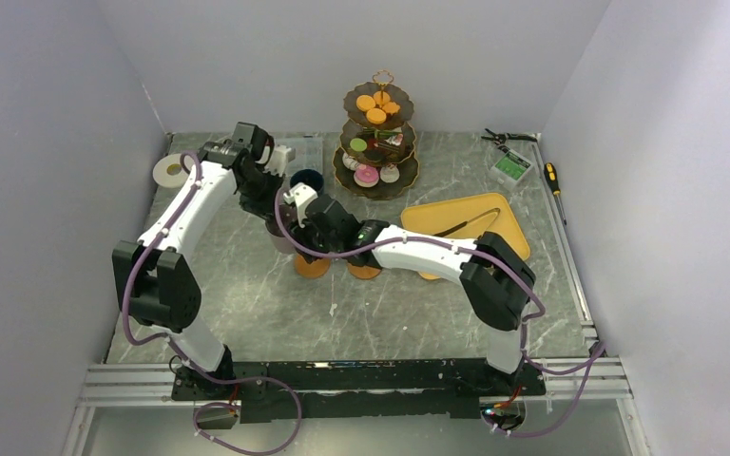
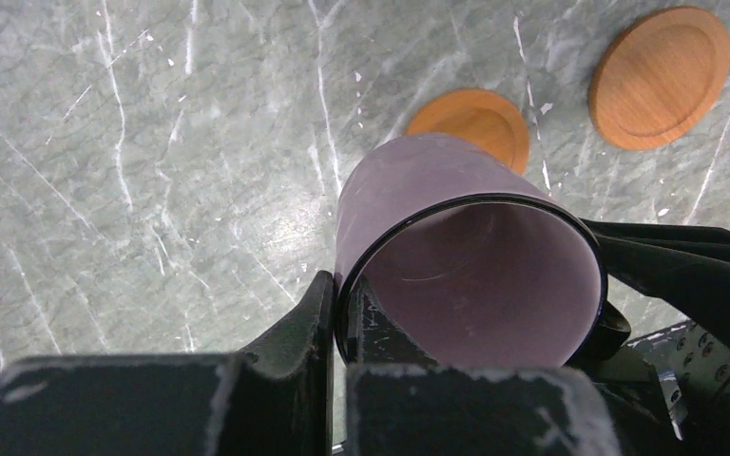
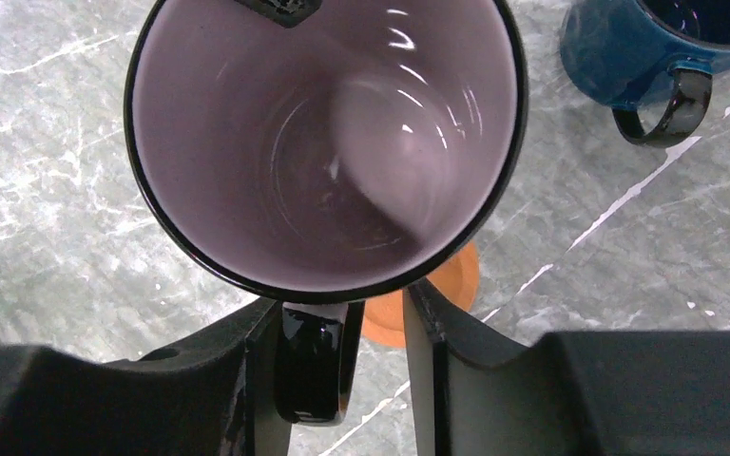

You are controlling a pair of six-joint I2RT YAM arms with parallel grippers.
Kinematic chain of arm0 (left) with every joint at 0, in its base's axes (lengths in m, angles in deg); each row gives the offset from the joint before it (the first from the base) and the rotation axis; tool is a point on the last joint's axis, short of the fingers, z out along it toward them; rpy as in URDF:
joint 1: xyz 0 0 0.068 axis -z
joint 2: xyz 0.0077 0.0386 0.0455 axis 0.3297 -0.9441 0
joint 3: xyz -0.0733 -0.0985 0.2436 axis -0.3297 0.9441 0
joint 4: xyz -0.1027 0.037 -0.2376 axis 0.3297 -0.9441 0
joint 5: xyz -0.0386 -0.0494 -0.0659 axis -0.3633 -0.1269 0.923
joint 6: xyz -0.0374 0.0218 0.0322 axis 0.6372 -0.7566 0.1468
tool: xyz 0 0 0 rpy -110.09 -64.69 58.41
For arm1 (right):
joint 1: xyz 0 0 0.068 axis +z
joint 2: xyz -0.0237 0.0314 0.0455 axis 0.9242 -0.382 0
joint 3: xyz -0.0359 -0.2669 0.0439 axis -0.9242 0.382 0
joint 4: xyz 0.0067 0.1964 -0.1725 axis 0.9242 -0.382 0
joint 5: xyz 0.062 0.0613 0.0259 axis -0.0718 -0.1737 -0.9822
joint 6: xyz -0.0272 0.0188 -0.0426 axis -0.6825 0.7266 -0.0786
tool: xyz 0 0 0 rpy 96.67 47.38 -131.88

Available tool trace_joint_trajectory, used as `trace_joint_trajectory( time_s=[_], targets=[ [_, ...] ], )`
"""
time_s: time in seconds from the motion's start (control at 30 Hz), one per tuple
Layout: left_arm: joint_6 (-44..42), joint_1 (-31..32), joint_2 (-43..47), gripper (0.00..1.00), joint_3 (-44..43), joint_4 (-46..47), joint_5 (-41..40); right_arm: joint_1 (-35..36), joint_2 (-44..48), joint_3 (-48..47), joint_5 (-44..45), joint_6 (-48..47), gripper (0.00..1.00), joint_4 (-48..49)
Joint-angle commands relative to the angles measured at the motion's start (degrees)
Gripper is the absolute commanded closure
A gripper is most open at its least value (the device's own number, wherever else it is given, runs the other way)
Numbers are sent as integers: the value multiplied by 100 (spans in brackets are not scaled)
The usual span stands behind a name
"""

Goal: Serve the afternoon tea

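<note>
The mauve mug [image 2: 409,190] hangs over the marble top, with my left gripper [image 2: 342,304] shut on its rim, one finger inside and one outside. My right gripper [image 3: 342,323] straddles the mug's black handle [image 3: 318,361]. Its left finger touches the handle and a gap shows on the right side, so it is open. Below the mug lies one brown coaster [image 3: 437,294], and a second coaster [image 2: 661,76] lies beside it. The navy mug [image 3: 618,57] stands on the table behind. The three-tier stand [image 1: 377,142] holds macarons, cake and donuts.
A yellow tray [image 1: 518,237] with dark tongs lies right of the coasters. The white tape roll [image 1: 169,171] sits at the back left. Pliers, a green box [image 1: 510,167] and a screwdriver [image 1: 553,179] lie at the back right. White walls enclose the table.
</note>
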Motion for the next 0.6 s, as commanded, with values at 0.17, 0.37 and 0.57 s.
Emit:
trace_joint_trajectory(
  time_s=[0.17, 0.37, 0.57],
  targets=[
    [195, 76, 382, 97, -235, 73, 526, 30, 88, -81, 100, -48, 92, 292],
    [-14, 76, 244, 62, -649, -247, 1030, 9, 519, 425, 567, -104, 100, 548],
    [-117, 63, 321, 8, -902, -201, 920, -161, 1267, 1282, 1076, -57, 100, 870]
  ],
)
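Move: The left hand holds the mauve mug by its rim, the mug's middle about 2 cm back, 3 cm right and 5 cm below. From the open right hand, whose fingers straddle the handle, that middle is some 3 cm ahead, 5 cm left and 1 cm lower. The near coaster is about 4 cm back, 1 cm right and 12 cm below the right hand; the second coaster is 5 cm back, 12 cm right of that hand, and the blue mug 12 cm straight ahead, 8 cm lower. Closing first, while almost still, the right fingers pinch the mauve mug's handle. The left fingers then open wide, let go of the rim and draw up about 4 cm and some 2.5 cm right, tilting slightly. As they come free, the right hand carries the mug about 4 cm to the right and 2.5 cm down, towards the near coaster. ##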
